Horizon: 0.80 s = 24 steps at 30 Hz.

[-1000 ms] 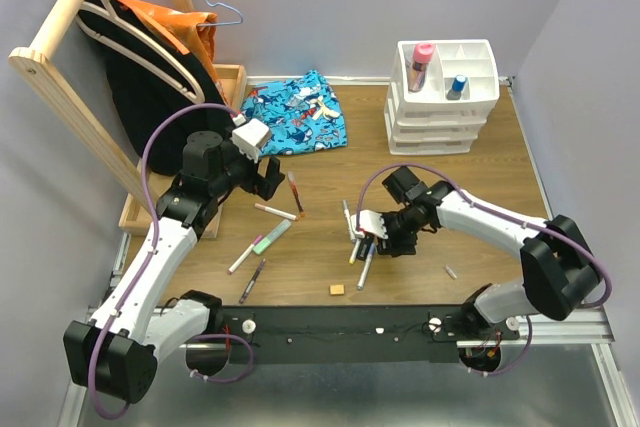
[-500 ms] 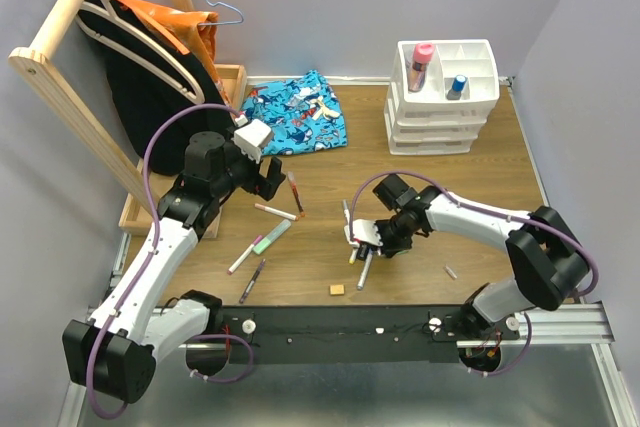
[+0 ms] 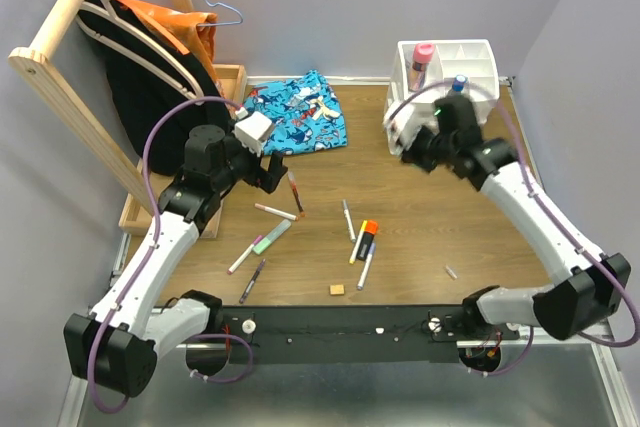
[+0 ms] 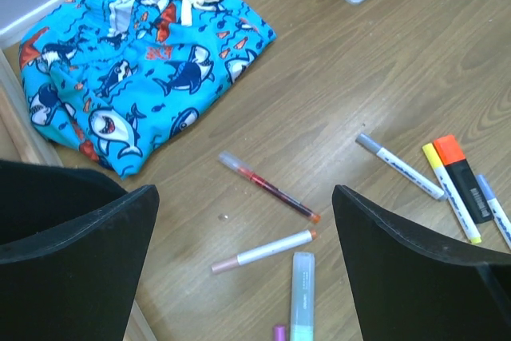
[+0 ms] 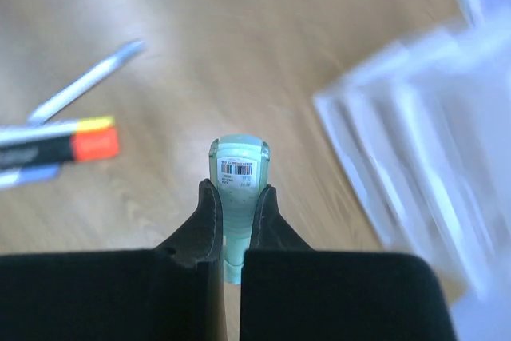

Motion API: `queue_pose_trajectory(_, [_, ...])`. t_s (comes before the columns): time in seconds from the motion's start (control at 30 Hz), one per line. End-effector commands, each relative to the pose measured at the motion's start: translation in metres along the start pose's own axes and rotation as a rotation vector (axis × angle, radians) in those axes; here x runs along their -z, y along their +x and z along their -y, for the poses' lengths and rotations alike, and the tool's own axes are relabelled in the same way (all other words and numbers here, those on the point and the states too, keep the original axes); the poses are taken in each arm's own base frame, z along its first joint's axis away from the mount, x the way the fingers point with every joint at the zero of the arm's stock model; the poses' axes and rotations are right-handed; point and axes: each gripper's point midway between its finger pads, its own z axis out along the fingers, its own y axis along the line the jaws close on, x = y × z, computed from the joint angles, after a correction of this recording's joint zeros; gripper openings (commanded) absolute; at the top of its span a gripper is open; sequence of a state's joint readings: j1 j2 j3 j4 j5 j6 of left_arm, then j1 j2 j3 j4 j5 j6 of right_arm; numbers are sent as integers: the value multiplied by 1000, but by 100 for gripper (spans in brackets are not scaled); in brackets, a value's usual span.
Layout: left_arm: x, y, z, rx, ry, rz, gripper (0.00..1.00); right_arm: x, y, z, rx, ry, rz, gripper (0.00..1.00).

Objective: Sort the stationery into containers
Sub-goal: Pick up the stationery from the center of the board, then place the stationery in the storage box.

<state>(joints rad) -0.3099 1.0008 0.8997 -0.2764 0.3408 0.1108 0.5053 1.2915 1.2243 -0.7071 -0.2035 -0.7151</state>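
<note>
My right gripper [image 3: 409,140] is shut on a pale green highlighter [image 5: 238,161] and holds it in the air by the front left of the white drawer organiser [image 3: 478,55]. The organiser's top compartments hold a pink glitter tube [image 3: 421,62] and a blue-capped jar [image 3: 458,81]. My left gripper [image 3: 274,173] is open and empty above a red pen [image 4: 270,188], a white pen with a pink cap [image 4: 262,251] and a second green highlighter [image 4: 302,297]. More pens and an orange highlighter [image 3: 367,235] lie mid-table. A tan eraser cube [image 3: 338,289] sits near the front edge.
A blue shark-print cloth [image 3: 295,117] lies at the back centre. A wooden rack with hangers and dark clothing [image 3: 130,57] fills the left side, over a wooden tray [image 3: 232,77]. A small pale piece [image 3: 451,272] lies at front right. Walls close in on both sides.
My right gripper has risen from the pens in the table's middle with the green highlighter and swung back and right to the organiser. The left arm has barely moved.
</note>
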Motion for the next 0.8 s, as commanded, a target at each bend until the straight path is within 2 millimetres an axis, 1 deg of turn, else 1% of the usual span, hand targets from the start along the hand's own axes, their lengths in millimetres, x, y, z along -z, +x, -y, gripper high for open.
queue_pose_trajectory(0.0, [-7,-33,2,-21,38,72,99,27,-1,111,-453,310,127,1])
queue_pose_trajectory(0.03, [-8,-38,1,-24,40,78,99,32,-1,124,-485,345,146,0])
queue_pose_trajectory(0.1, [-13,-39,2,-24,51,74,99,43,-12,152,-523,415,214,1])
queue_pose_trajectory(0.13, [-13,-43,1,-25,50,81,99,48,-13,162,-529,444,229,1])
queue_pose_trajectory(0.2, [-15,-43,1,-24,50,81,99,57,-18,181,-532,502,259,0])
queue_pose_trajectory(0.27, [-15,-44,1,-27,50,85,99,62,-14,195,-554,541,264,1])
queue_pose_trajectory(0.3, [-15,-44,2,-24,48,86,99,64,-14,204,-561,560,274,1])
queue_pose_trajectory(0.33, [-16,-43,3,-20,50,83,99,68,-8,211,-575,584,270,1])
queue_pose_trajectory(0.4, [-15,-42,4,-9,52,85,99,73,-3,226,-591,632,271,1])
queue_pose_trajectory(0.47, [-15,-40,5,2,51,81,99,81,10,241,-613,686,261,1])
queue_pose_trajectory(0.5, [-15,-39,6,5,51,83,99,85,12,247,-615,708,266,1])
queue_pose_trajectory(0.53, [-15,-38,6,10,53,80,99,88,21,256,-631,733,257,0])
queue_pose_trajectory(0.63, [-16,-37,6,11,52,77,99,95,35,272,-655,779,246,1])
queue_pose_trajectory(0.67, [-17,-37,5,9,47,78,99,95,45,277,-668,788,231,1])
queue_pose_trajectory(0.77, [-18,-38,3,9,42,79,99,93,58,286,-683,806,215,1])
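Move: The right hand already holds the green bottle; the right-hand compartments of the drawer unit's top tray lie about 23 cm ahead of it and 14 cm to its right, at roughly its own height. In the same tray the blue glue stick stands some 18 cm ahead and 11 cm right, the pink-capped bottle about 22 cm ahead and 1 cm right. From the left hand those compartments are roughly 27 cm ahead, 50 cm right and slightly lower. Right hand carries the green bottle about 25 cm forward-right and up towards the tray's right-hand compartments, turning clockwise. ##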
